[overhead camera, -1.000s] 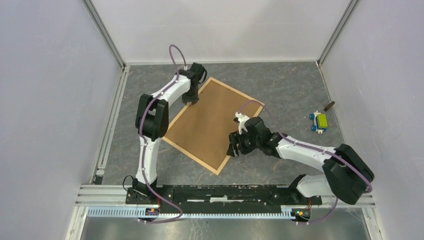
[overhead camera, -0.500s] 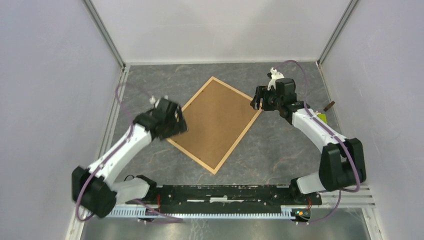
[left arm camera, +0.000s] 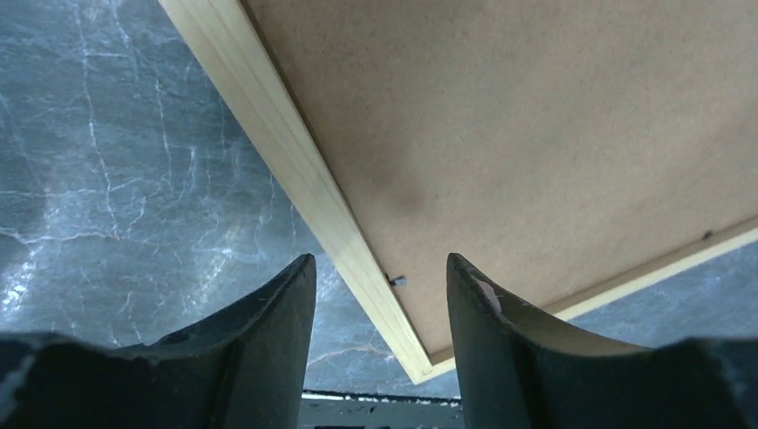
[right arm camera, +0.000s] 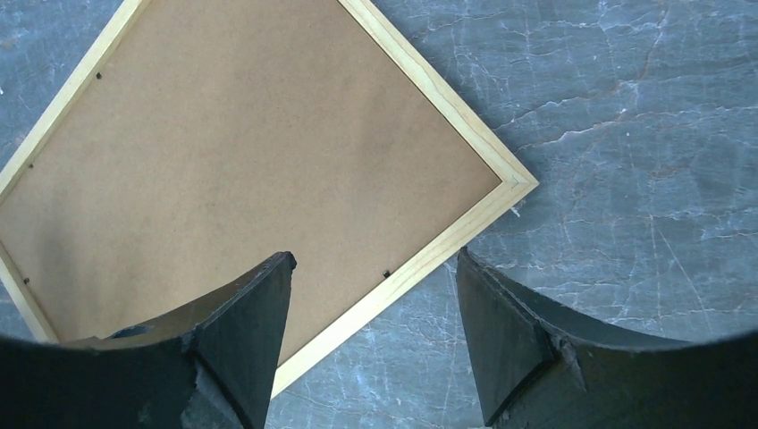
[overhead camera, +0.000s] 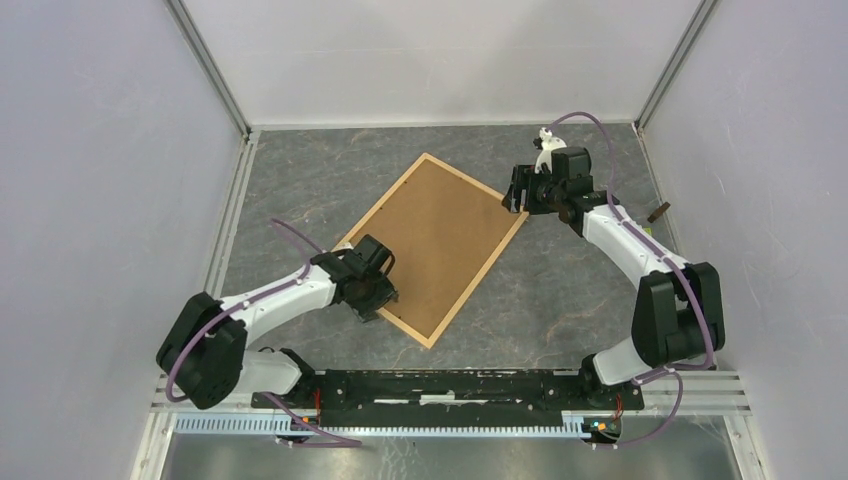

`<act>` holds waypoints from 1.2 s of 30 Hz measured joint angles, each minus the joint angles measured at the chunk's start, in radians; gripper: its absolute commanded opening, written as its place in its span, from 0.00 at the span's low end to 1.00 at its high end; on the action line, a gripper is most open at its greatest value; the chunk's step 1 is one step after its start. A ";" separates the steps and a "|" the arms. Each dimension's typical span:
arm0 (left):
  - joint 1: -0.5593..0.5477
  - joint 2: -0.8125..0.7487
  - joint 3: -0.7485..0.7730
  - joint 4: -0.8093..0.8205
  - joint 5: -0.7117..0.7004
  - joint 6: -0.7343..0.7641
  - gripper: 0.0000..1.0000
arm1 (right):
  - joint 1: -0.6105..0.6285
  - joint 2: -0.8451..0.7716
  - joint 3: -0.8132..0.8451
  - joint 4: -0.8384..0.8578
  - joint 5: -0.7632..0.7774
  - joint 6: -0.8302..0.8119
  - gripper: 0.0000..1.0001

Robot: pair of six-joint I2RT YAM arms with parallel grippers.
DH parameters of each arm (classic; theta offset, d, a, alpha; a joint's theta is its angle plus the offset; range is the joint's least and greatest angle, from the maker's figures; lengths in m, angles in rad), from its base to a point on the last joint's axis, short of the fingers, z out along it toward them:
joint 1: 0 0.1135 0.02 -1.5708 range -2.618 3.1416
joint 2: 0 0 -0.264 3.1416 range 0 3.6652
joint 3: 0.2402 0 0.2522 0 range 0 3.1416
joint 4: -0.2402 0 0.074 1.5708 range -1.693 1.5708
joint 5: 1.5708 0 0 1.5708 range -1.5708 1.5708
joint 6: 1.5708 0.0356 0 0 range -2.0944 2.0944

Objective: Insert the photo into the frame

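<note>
The frame (overhead camera: 477, 183) lies face down on the grey table, turned diagonally, with a plain brown backing board (overhead camera: 435, 245) filling it. The photo is hidden. My left gripper (overhead camera: 383, 300) hovers open over the frame's near-left rim (left arm camera: 295, 152), close to the near corner. A small metal tab (left arm camera: 398, 281) shows between its fingers, and nothing is held. My right gripper (overhead camera: 517, 195) hangs open above the right corner. Its fingers straddle the rim (right arm camera: 447, 94) and bare table, with another tab (right arm camera: 385, 273) between them.
A small brown piece (overhead camera: 657, 212) lies by the right wall, behind the right arm. Grey walls close in the table on three sides, with a metal track (overhead camera: 228, 240) along the left. The arms' mounting rail (overhead camera: 450, 385) runs along the near edge.
My left arm swung from the frame's far-left edge down to its near-left edge, and its jaws went from partly open to wider open. My right arm moved from the near-right edge to the right corner.
</note>
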 measured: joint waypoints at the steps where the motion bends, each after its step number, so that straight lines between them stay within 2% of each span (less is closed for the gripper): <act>1: 0.000 0.015 0.000 0.008 -0.003 -0.009 0.53 | 0.000 -0.006 0.000 -0.004 0.001 -0.005 0.73; 5: 0.003 0.077 -0.001 0.020 -0.009 -0.023 0.48 | 0.000 -0.019 0.000 -0.015 0.015 -0.023 0.73; 9: 0.011 0.100 0.002 0.018 -0.014 -0.020 0.36 | 0.000 -0.019 0.000 -0.022 0.020 -0.031 0.73; 11: 0.019 0.109 0.015 0.002 -0.013 0.016 0.27 | 0.000 -0.018 0.000 -0.023 0.023 -0.036 0.73; 13: 0.040 0.141 0.048 -0.018 0.003 0.106 0.09 | 0.000 -0.012 0.000 -0.028 0.026 -0.043 0.73; 14: 0.054 0.166 0.072 -0.028 0.012 0.152 0.03 | 0.000 -0.008 0.000 -0.034 0.029 -0.048 0.73; 19: 0.148 0.259 0.175 -0.023 0.010 0.405 0.02 | -0.001 0.024 0.002 -0.081 0.042 -0.064 0.72; 26: 0.257 0.261 0.198 -0.079 -0.095 0.714 0.02 | -0.021 0.056 -0.004 -0.171 0.053 -0.071 0.60; 28: 0.276 0.261 0.201 -0.097 -0.116 0.750 0.02 | -0.031 0.048 -0.032 -0.179 0.052 -0.079 0.54; 32: 0.305 0.279 0.217 -0.116 -0.160 0.795 0.02 | -0.034 0.006 -0.142 -0.224 0.054 -0.100 0.51; 34: 0.320 0.291 0.224 -0.115 -0.175 0.812 0.02 | -0.016 -0.031 -0.204 -0.268 0.060 -0.107 0.50; 36: 0.335 0.295 0.229 -0.112 -0.187 0.824 0.02 | 0.021 -0.059 -0.240 -0.316 0.071 -0.114 0.44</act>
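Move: Just below the left hand, some 2 cm down and about 1 cm left and 1 cm back, runs the frame's near-left short strip. The frame's near corner is roughly 12 cm right and 12 cm back of this hand, the brown board's middle 16 cm ahead and 12 cm right. From the right hand, the far-right short strip's middle lies about 13 cm ahead, 10 cm left and 12 cm down; the frame's right corner is 5 cm ahead, 4 cm right. Sinking about 2 cm over the near-left short strip, the left hand closes and pinches it, then carries it forward and mostly left, some 12 cm, turning clockwise about 25 degrees and rolling its left side up. The right hand, nearly still at first, swings back 13 cm and down 10 cm, tilting steeper and part-closing, to come close beside the frame's right-hand strip; touch can't be seen there. ##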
